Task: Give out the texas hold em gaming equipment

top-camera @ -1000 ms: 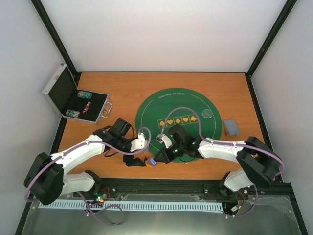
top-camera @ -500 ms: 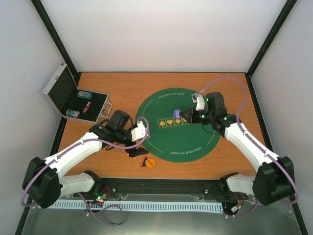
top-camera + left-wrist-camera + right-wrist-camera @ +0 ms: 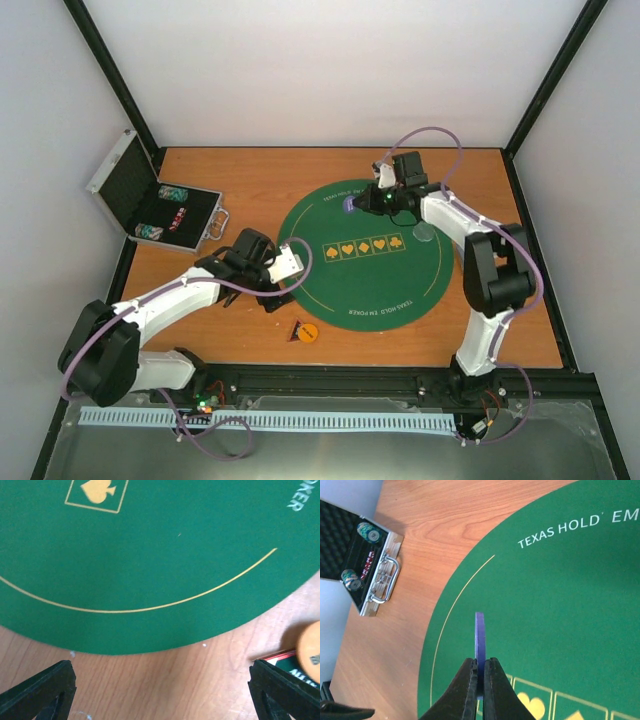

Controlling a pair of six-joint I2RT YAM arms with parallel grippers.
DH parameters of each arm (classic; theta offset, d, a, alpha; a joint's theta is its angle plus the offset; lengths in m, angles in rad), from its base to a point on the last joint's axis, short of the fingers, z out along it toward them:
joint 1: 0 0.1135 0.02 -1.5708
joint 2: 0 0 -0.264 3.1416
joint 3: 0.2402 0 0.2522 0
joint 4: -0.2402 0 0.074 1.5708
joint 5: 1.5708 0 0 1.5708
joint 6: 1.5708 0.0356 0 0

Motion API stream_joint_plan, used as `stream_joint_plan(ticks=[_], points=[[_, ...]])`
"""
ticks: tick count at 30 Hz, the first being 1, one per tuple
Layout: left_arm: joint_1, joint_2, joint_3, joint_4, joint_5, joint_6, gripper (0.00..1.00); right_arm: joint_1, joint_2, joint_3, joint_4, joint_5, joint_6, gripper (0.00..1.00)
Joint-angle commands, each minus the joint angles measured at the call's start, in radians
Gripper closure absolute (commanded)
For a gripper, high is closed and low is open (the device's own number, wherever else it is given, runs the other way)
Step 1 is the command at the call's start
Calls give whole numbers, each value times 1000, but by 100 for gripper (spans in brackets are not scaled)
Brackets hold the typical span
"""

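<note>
My right gripper [image 3: 352, 203] is shut on a purple-blue chip [image 3: 479, 635], held on edge above the far left part of the round green mat [image 3: 360, 290]. Wide open with nothing between its fingers, my left gripper [image 3: 278, 295] hovers over the wood at the mat's near left rim [image 3: 150, 630]. An orange chip [image 3: 309, 332] and a dark red-edged triangle [image 3: 297, 329] lie on the table just to the near side of the left gripper; both also show at the right edge of the left wrist view, the chip [image 3: 310, 650] partly on the triangle [image 3: 282, 658]. A clear disc [image 3: 425, 233] rests on the mat's right side.
An open silver case [image 3: 150, 205] with a black lining stands at the far left of the table and holds stacks of chips [image 3: 351, 578]. The right arm's forearm [image 3: 495, 270] stretches over the table's right side.
My right gripper carried the purple-blue chip from the mat's near edge across to its far side. My left gripper opened wider and moved toward the table's far side, away from the orange chip and triangle.
</note>
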Motion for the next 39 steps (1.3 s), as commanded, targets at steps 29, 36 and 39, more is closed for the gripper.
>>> stream_joint_plan(ticks=[29, 36, 39], points=[[6, 17, -34, 62, -68, -21, 3, -90, 461, 341, -89, 97, 58, 67], [6, 11, -35, 58, -62, -19, 3, -78, 389, 371, -184, 172, -26, 53], [6, 15, -33, 56, -60, -19, 3, -37, 277, 296, -222, 251, -97, 47]])
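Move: My right hand still grips the blue disc on edge, high over the felt. The bare spot for it lies about 8 cm ahead, level sideways with my hand and 14 cm below. On the table, the far lettering is 5 cm beyond that spot, the card row's middle 11 cm nearer me than it and 2 cm to its right, and the clear disc 17 cm to its right and 6 cm nearer. From my left hand the spot lies some 28 cm ahead, 14 cm right and 7 cm down. I lower my right hand roughly 10 cm and reach about 7 cm forward to bring the blue disc down to the felt, short of the far lettering. Then I open the fingers to about half, let go of the disc, and draw off some 3 to 4 cm to the right, the wrist by then tipped about 10 degrees further down and turned slightly clockwise. ##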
